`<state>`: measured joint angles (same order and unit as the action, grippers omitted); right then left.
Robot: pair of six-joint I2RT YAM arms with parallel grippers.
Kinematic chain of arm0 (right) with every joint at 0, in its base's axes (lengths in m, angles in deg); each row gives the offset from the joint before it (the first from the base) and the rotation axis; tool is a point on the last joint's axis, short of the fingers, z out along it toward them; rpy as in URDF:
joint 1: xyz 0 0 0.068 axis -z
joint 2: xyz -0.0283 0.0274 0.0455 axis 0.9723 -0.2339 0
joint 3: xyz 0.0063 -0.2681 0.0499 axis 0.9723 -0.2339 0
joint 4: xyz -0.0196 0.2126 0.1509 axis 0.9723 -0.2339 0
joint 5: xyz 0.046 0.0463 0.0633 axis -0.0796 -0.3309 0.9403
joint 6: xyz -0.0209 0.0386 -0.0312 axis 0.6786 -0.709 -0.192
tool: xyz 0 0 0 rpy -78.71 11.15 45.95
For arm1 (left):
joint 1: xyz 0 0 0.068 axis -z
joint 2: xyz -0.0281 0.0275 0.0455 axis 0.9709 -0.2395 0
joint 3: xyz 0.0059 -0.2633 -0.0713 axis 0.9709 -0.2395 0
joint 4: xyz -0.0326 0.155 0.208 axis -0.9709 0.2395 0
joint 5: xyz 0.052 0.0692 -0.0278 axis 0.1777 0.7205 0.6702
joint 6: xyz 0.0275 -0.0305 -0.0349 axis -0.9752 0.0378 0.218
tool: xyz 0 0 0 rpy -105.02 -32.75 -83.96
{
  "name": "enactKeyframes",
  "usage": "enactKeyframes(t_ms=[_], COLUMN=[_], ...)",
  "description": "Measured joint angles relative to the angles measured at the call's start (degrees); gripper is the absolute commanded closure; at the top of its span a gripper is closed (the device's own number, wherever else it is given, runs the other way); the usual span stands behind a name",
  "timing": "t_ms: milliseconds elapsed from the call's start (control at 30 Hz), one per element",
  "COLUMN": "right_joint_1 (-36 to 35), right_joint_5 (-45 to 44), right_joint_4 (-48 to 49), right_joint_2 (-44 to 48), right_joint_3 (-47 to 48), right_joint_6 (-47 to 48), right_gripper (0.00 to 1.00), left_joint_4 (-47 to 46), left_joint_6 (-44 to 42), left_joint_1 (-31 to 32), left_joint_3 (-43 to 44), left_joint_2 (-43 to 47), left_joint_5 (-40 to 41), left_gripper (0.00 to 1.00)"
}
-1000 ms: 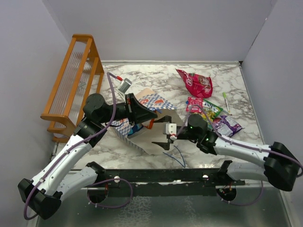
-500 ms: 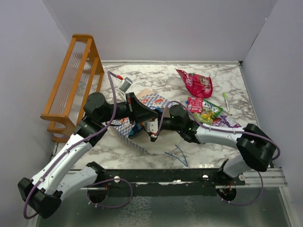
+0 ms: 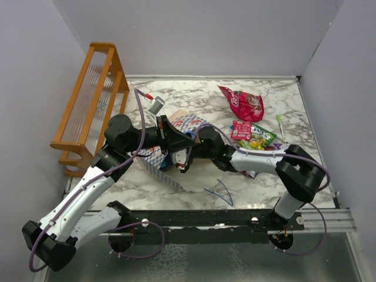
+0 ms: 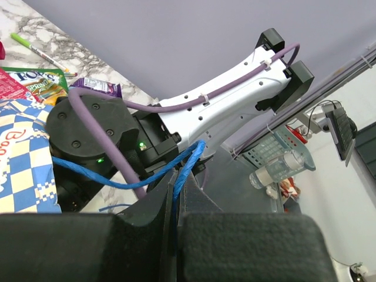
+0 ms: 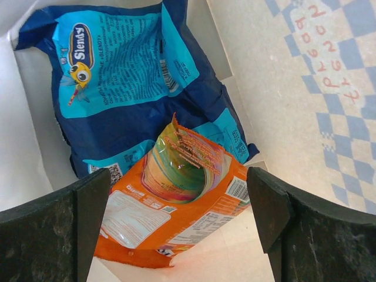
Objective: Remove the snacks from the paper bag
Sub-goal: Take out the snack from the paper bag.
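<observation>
The paper bag point(image 3: 194, 124) lies on its side mid-table with its mouth held open. My left gripper point(image 3: 176, 138) is shut on its blue cord handle point(image 4: 189, 166), which runs between the closed jaws point(image 4: 174, 197). My right gripper point(image 3: 182, 158) is open, inside the bag's mouth point(image 5: 305, 88). Its fingers point(image 5: 56, 229) straddle an orange packet point(image 5: 176, 202) without touching it. A blue packet point(image 5: 123, 76) lies behind the orange one. On the table to the right lie the pink-red packet point(image 3: 247, 104), a small red packet point(image 3: 241, 129) and a green-yellow one point(image 3: 259, 138). The purple packet point(image 4: 94, 86) shows behind the right arm.
An orange wooden rack point(image 3: 91, 100) stands at the far left. A green pen point(image 3: 281, 125) lies near the right wall. A silver camera sits on my left arm's wrist. A loose blue cord point(image 3: 218, 191) lies in front of the bag.
My right arm has swung left from the table's middle and pushed its open gripper into the bag's mouth. The left gripper has held still on the handle.
</observation>
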<state>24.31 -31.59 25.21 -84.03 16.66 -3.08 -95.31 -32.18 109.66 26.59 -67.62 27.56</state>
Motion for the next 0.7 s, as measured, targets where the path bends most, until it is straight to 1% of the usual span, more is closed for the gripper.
enactKeyframes(t_ms=[267, 333, 433, 533, 600, 700], right_joint_1=[-0.15, -0.28, -0.33, -0.35, -0.35, -0.35], right_joint_5=[-0.81, -1.11, -1.68, -1.86, -2.14, -2.99], right_joint_4=[-0.44, -0.42, -0.13, 0.57, 0.72, 1.9], right_joint_2=[-5.11, -7.04, -8.98, -10.82, -11.5, -12.55], right_joint_3=[3.91, 5.16, 5.57, 5.97, 6.64, 7.43], right_joint_6=[0.55, 0.48, 0.26, -0.44, -1.07, -2.19], right_gripper=[0.0, 0.01, 0.06, 0.15, 0.26, 0.52], left_joint_4=[0.35, 0.39, 0.66, 0.9, 1.01, 1.14], left_joint_6=[-0.42, -0.44, -0.46, -0.52, -0.68, -0.85], left_joint_1=[0.0, 0.0, 0.0, 0.0, 0.0, 0.0], left_joint_3=[0.02, 0.02, 0.11, 0.11, 0.11, 0.11], left_joint_2=[0.0, 0.0, 0.0, 0.02, 0.02, 0.02], left_joint_5=[0.42, 0.61, 0.87, 0.96, 1.14, 1.49], left_gripper=[1.0, 1.0, 1.0, 1.0, 1.0, 1.0])
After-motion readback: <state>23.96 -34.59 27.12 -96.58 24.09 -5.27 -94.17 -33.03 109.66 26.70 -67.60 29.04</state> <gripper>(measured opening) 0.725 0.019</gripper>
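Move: The orange snack packet lies deep in the paper bag, about 2 cm ahead of my right hand, 4 cm to its left and 6 cm lower. The blue Slendy packet is about 5 cm to the left of it and some 3 cm nearer my base. The checked bag panel rises about 8 cm ahead and 4 cm above my right hand. From my left hand, the orange packet is roughly 4 cm back, 5 cm left and 22 cm down. With my fingers spread wide, I push my right hand deeper into the bag, down about 4.5 cm and also forward and left, on to the ruffled part of the orange packet. As the descent ends I start to close, narrowing the gap by about a quarter with a finger on either side of the ruffle. My left hand keeps the blue handle clamped and holds the bag up. ##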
